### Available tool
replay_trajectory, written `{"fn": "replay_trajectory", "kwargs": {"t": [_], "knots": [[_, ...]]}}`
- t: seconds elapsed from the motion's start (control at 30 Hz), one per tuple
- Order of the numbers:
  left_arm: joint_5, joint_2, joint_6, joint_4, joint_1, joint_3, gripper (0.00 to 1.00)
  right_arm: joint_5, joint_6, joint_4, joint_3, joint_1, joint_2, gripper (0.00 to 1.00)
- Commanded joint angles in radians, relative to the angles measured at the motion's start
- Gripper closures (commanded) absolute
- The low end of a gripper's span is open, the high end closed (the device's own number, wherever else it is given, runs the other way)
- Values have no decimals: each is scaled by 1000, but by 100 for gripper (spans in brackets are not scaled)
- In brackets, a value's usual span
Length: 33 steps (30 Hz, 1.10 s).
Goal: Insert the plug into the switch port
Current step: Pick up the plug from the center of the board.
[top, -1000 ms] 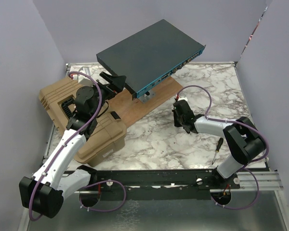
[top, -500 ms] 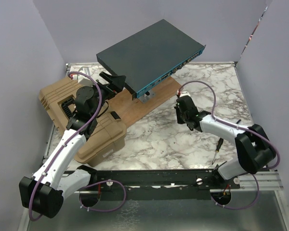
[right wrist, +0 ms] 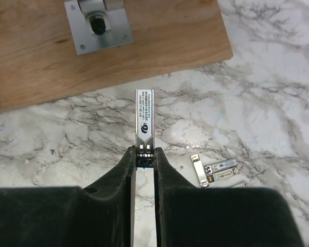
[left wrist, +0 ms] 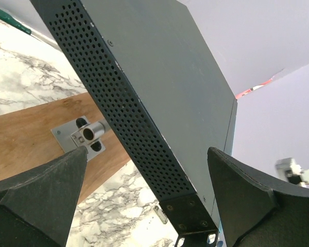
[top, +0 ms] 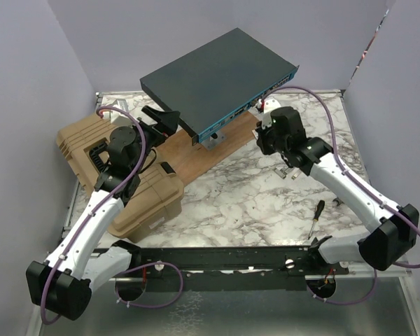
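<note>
The switch is a flat dark grey box raised on a stand, its teal front face turned to the right. In the left wrist view its perforated side runs between the fingers of my open left gripper, which stays short of it. That left gripper sits by the switch's left end. My right gripper is shut on the tail of a silver plug, which sticks out forward above the marble. The right gripper hangs just right of the teal face.
Spare silver plugs lie on the marble below the right gripper. The switch's metal bracket is screwed to a wooden board. A tan ribbed case lies under the left arm. A screwdriver lies near the right base.
The right arm has risen from the marble and swung back toward the switch's teal face, carrying the plug. The left arm has stayed still.
</note>
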Motion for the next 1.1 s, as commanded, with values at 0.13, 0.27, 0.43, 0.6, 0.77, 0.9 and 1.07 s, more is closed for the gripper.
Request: {"fn": "replay_trajectory", "kwargs": {"t": [0.13,0.27,0.43,0.6,0.77,0.9,1.07], "knots": [[-49,-26,-32,-86,-3,26,1,-136,-134,-249,227,-15,-12,99],[-23,-10,-53,-86,-2,36,1,-213,-141,-328,345,-15,19,99],[0,5,-74,-75,-2,42,1,-239,-143,-401,457,-15,68,99],[26,22,-111,-37,-2,34,1,-239,-150,-453,547,-19,131,99],[38,40,-143,-3,-2,27,1,-242,-151,-493,634,-29,192,99],[57,59,-180,35,0,12,1,-260,-152,-515,683,-31,226,99],[79,86,-224,82,7,-9,1,-302,-162,-532,717,-32,248,100]]}}
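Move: The right hand already holds the plug. The port side of the switch lies about 7 cm ahead, 5 cm left and 10 cm above that hand. The stand bracket is roughly 14 cm ahead, 15 cm left and 19 cm below, and the loose modules sit some 11 cm right, 1 cm ahead and 20 cm below. From the open left hand the port side is about 7 cm ahead, 27 cm right and 2 cm lower. Keep the plug pinched and raise the right gripper about 10 cm, easing back slightly and then forward again. Shift it left a few centimetres and swing it some 15 degrees counter-clockwise, so the plug comes up to the switch's port side. Meanwhile sink the open left gripper slightly, then edge it right and forward towards the switch's left end, rolling its left side down. ##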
